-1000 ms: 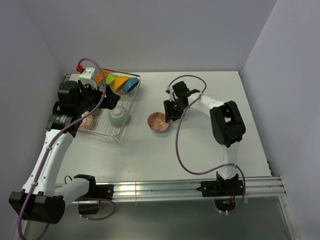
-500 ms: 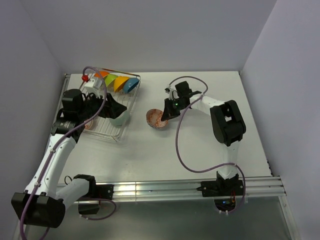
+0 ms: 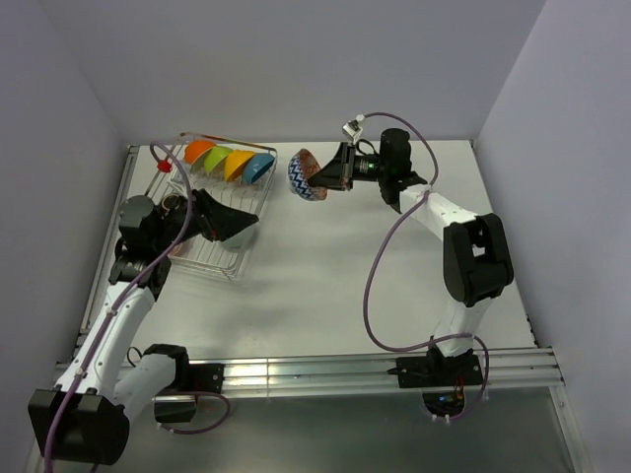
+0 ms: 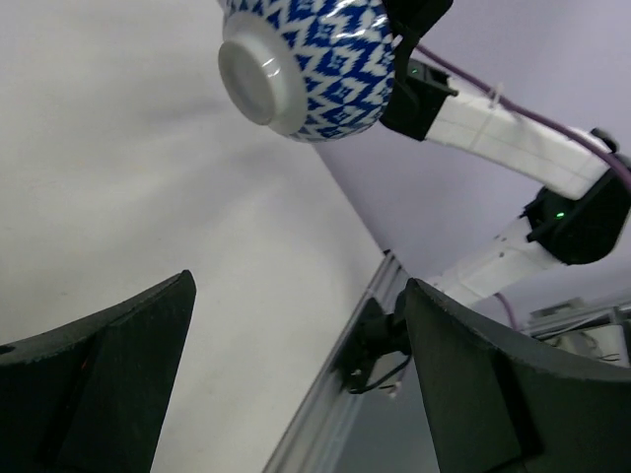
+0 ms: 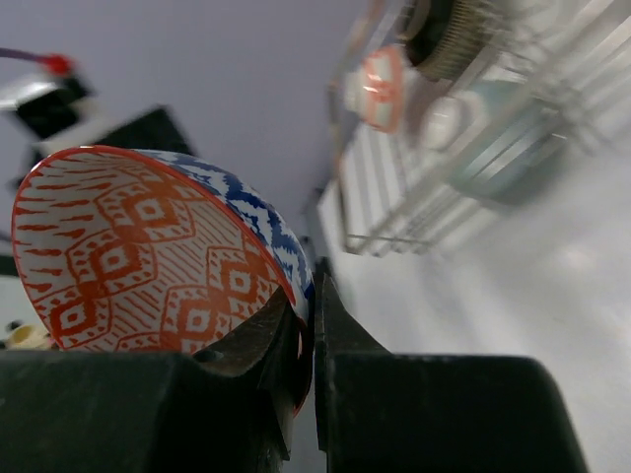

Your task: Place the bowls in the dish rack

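Note:
My right gripper (image 3: 328, 173) is shut on the rim of a patterned bowl (image 3: 306, 174), blue-white zigzag outside and orange-red inside. It holds the bowl on edge in the air just right of the dish rack (image 3: 258, 202). In the right wrist view the jaws (image 5: 312, 325) pinch the bowl's rim (image 5: 148, 256). Orange (image 3: 200, 151), green (image 3: 219, 158), yellow-orange (image 3: 237, 165) and blue (image 3: 259, 168) bowls stand on edge along the rack's far side. My left gripper (image 3: 242, 223) is open and empty over the rack. Its view shows the held bowl's underside (image 4: 306, 59) between the spread fingers (image 4: 99, 394).
The right wrist view shows a pale teal bowl (image 5: 493, 148) and a red-and-white bowl (image 5: 380, 89) in the rack (image 5: 394, 241). A red-tipped cable (image 3: 162, 166) loops over the rack's left end. Walls close in behind and on both sides. A metal rail (image 3: 325, 370) runs along the near edge.
My right gripper has lifted the patterned bowl off the table and carried it back and left, up beside the rack's right end. My left arm has drawn back, its gripper now pointing right.

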`<state>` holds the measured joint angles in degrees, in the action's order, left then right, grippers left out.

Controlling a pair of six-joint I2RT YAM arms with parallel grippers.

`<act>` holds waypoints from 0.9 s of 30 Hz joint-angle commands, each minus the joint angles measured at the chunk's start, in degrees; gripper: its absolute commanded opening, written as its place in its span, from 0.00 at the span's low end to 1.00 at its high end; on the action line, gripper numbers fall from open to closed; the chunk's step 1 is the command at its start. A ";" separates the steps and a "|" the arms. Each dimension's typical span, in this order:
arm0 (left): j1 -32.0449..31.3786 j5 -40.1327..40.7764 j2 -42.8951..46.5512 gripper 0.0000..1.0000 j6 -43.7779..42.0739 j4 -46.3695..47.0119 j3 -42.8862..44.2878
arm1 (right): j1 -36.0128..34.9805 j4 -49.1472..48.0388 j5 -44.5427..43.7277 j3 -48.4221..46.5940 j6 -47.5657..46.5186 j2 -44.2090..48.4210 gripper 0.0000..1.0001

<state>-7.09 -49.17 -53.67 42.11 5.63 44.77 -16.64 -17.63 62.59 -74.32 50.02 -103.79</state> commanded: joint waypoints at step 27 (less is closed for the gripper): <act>-6.44 7.24 1.64 0.96 15.02 4.31 3.74 | -9.37 12.35 -6.69 -3.46 -9.41 11.51 0.00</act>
<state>-12.45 -45.52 -51.55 59.31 14.13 46.06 -25.21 -8.56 58.46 -74.02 44.93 -94.00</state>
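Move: The patterned bowl, held in the right gripper, is about 11 cm ahead of the left hand, 9 cm to its right and 4 cm lower. From the right hand, the open left gripper is some 12 cm back, 13 cm left and 6 cm higher. Below in the dish rack, the teal bowl lies about 18 cm left of the right hand, 1 cm ahead and 22 cm down. The blue bowl is roughly 13 cm left, 15 cm ahead and 20 cm down. Still pinching the patterned bowl by its rim, the right hand draws back about 7 cm and shifts left about 4 cm towards the left gripper, rising some 7 cm before sinking partway again. The left hand, its fingers staying wide open, rises about 5 cm and edges back and right, rolling roughly 15 degrees so its left side drops, then easing slightly back. ##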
